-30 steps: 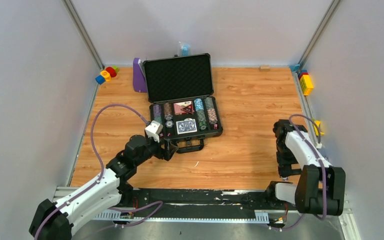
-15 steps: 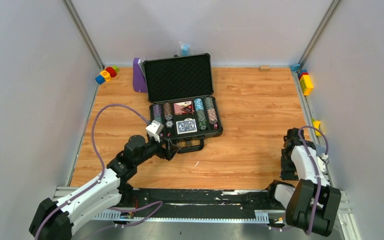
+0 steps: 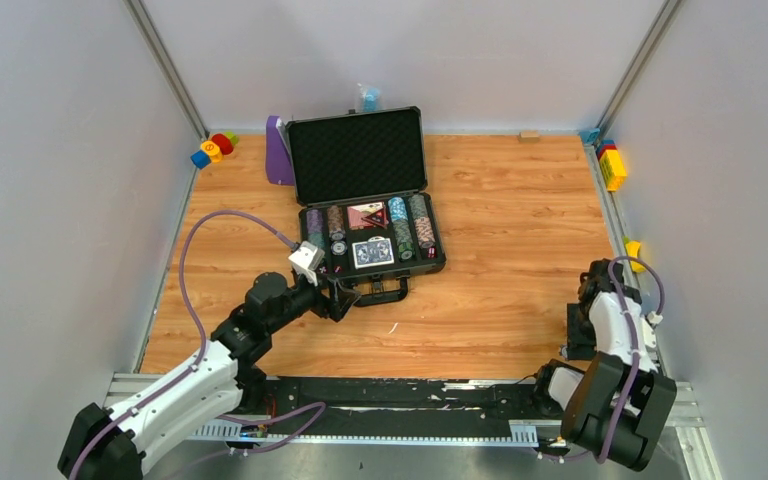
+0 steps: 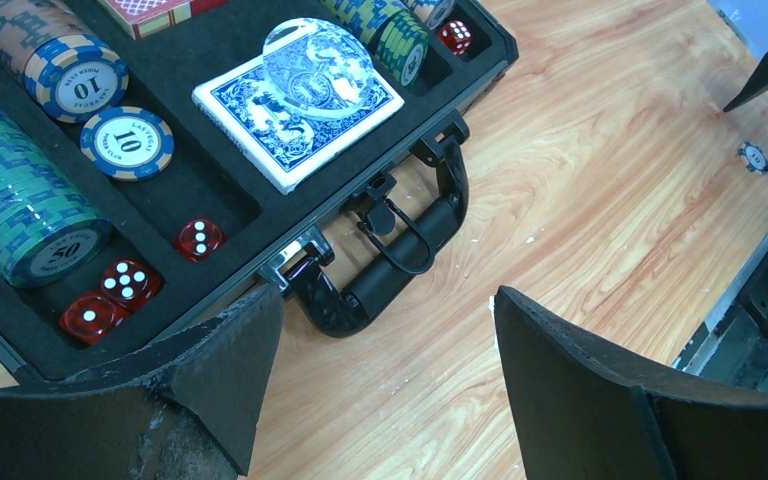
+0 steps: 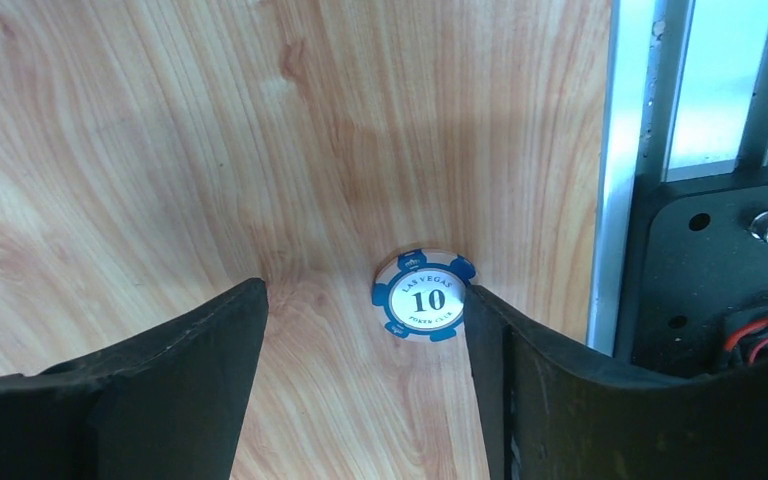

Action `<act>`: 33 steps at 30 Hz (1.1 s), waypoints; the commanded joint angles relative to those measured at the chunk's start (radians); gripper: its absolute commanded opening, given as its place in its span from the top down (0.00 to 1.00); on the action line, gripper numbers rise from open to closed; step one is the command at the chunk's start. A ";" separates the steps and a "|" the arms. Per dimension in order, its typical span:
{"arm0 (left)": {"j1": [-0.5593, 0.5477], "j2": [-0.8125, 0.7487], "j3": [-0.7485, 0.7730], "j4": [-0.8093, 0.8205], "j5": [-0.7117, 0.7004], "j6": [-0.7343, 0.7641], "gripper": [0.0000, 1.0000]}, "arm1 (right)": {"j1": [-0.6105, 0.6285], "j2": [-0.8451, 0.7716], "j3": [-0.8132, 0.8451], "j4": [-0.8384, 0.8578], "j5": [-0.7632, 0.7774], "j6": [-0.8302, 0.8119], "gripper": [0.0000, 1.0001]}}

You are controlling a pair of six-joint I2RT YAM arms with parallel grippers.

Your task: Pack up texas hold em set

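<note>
The dark grey briefcase (image 3: 370,200) lies open in the middle of the table, lid upright. Its foam tray holds striped chip stacks (image 4: 20,215), a blue card deck (image 4: 300,100), a loose blue "10" chip (image 4: 127,143) and red dice (image 4: 200,238). My left gripper (image 4: 385,380) hangs open over bare wood just in front of the case handle (image 4: 400,270), holding nothing. Another blue "10" chip (image 5: 424,296) lies flat on the table near the front rail. My right gripper (image 5: 365,330) is open around it; the right finger (image 5: 520,360) touches its rim, the left finger stands apart.
A purple stand (image 3: 278,152) leans beside the case's left side. Coloured toy blocks sit in the back left corner (image 3: 213,148) and along the right rail (image 3: 612,165). The metal rail (image 5: 628,170) and black base plate (image 5: 720,270) lie close in front of the chip.
My right arm has drawn back toward the near right corner and come down over the loose chip, and its jaws have narrowed. The left arm has barely moved.
</note>
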 commanded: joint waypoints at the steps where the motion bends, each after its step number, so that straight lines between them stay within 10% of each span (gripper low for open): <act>1: 0.005 -0.024 -0.003 0.014 0.011 -0.008 0.14 | -0.009 0.105 -0.070 0.216 -0.120 0.030 0.33; 7: 0.005 -0.037 -0.005 0.011 0.004 -0.007 0.14 | -0.009 0.257 -0.037 0.234 -0.203 0.017 0.71; 33: 0.005 -0.043 0.003 0.024 -0.007 0.024 0.13 | 0.552 0.237 0.126 0.400 -0.385 -0.159 0.70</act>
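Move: The 10 chip lies flat on the table just under the right fingertips, about 2 cm back of the hand point, level with it sideways and 1 cm below. The case tray's middle is some 40 cm left and 22 cm ahead of that hand; the case handle is about 39 cm left and 11 cm ahead. From the left hand, the chip is about 44 cm to the right, 12 cm back and 12 cm below. Staying low over the table, the right hand first creeps about a centimetre forward while its wide-open fingers close to a narrow gap over the 10 chip. It then sweeps faster to the left and forward towards the case, some 17 cm in all, turning about 35 degrees counter-clockwise and dragging the chip along under the fingertips. ##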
